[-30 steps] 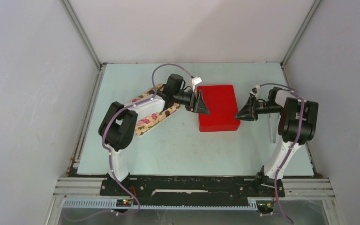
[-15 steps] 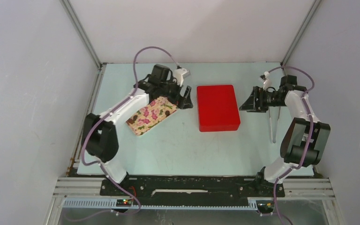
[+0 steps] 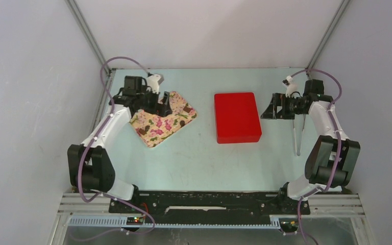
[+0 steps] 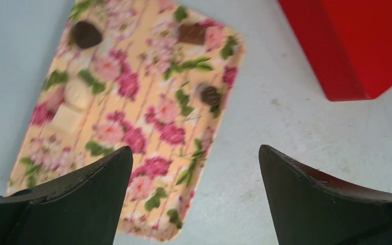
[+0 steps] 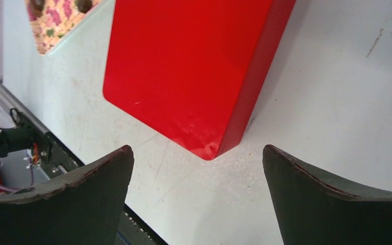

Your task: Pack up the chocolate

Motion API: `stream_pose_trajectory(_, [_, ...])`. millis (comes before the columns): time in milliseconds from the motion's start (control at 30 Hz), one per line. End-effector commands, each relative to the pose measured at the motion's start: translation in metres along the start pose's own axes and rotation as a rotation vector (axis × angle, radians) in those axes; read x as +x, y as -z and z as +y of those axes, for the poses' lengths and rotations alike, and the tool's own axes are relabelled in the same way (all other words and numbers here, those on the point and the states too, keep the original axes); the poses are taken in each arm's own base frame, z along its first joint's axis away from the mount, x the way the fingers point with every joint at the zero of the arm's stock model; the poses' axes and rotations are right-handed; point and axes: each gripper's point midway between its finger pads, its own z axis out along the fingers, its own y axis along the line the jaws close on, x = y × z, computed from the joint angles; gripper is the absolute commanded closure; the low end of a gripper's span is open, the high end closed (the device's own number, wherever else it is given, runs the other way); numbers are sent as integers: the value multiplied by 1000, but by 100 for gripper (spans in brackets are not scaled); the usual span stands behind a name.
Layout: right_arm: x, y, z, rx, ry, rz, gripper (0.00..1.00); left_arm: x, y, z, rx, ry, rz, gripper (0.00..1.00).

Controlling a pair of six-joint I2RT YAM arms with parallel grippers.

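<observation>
The chocolate lies loose on a floral tray [image 4: 132, 127]: dark pieces [image 4: 86, 34] [image 4: 210, 95] and pale pieces [image 4: 76, 94]. From above, the tray [image 3: 155, 127] sits left of a closed red box [image 3: 237, 117]. My left gripper [image 3: 164, 105] hovers over the tray's far side, open and empty. In the left wrist view the left gripper [image 4: 194, 153] spans the tray's near edge and bare table. My right gripper [image 3: 267, 110] stands open and empty just right of the box. The right wrist view shows the right gripper [image 5: 196, 153] facing the red box [image 5: 189, 66] corner.
A pair of thin metal tongs [image 3: 296, 135] lies on the table right of the box, under the right arm. White walls close in the table on three sides. A black rail [image 5: 35, 140] runs along the near edge.
Both arms have drawn back from the red box, the left swinging left over the tray, the right pulling to the right. Both grippers have opened wider.
</observation>
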Motion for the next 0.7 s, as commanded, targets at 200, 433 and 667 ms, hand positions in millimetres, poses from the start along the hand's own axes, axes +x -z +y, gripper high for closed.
stream_pose_trajectory(200, [-45, 29, -29, 362, 120, -163, 0, 21, 38, 75, -207, 138, -115, 0])
stream_pose_trajectory(433, [-72, 31, -12, 360, 182, -264, 1, -7, 78, 87, -369, 63, -270, 0])
stream_pose_trajectory(667, [-111, 56, 35, 333, 273, -401, 0, -63, 153, 91, -544, 79, -353, 0])
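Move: The closed red box, with nothing in either hand, lies about 33 cm to the right of the left hand, some 3 cm farther out and 15 cm below. The flowered tray is nearly under that hand, about 4 cm ahead, 2 cm to its left and 17 cm down. From the right hand, the box is roughly 14 cm left, 6 cm ahead and 13 cm below, and the metal utensils are some 16 cm right, 2 cm ahead and 15 cm down. Touching nothing, the left hand heads away from the red box, going about 12 cm left above the tray, first dipping slightly, then rising some 5 cm above its starting height as it turns 20-odd degrees counter-clockwise and tips up. The right hand climbs about 5 cm and goes 4 cm forward on the box's right side, tilting up and turning clockwise; both grippers stay wide open. ##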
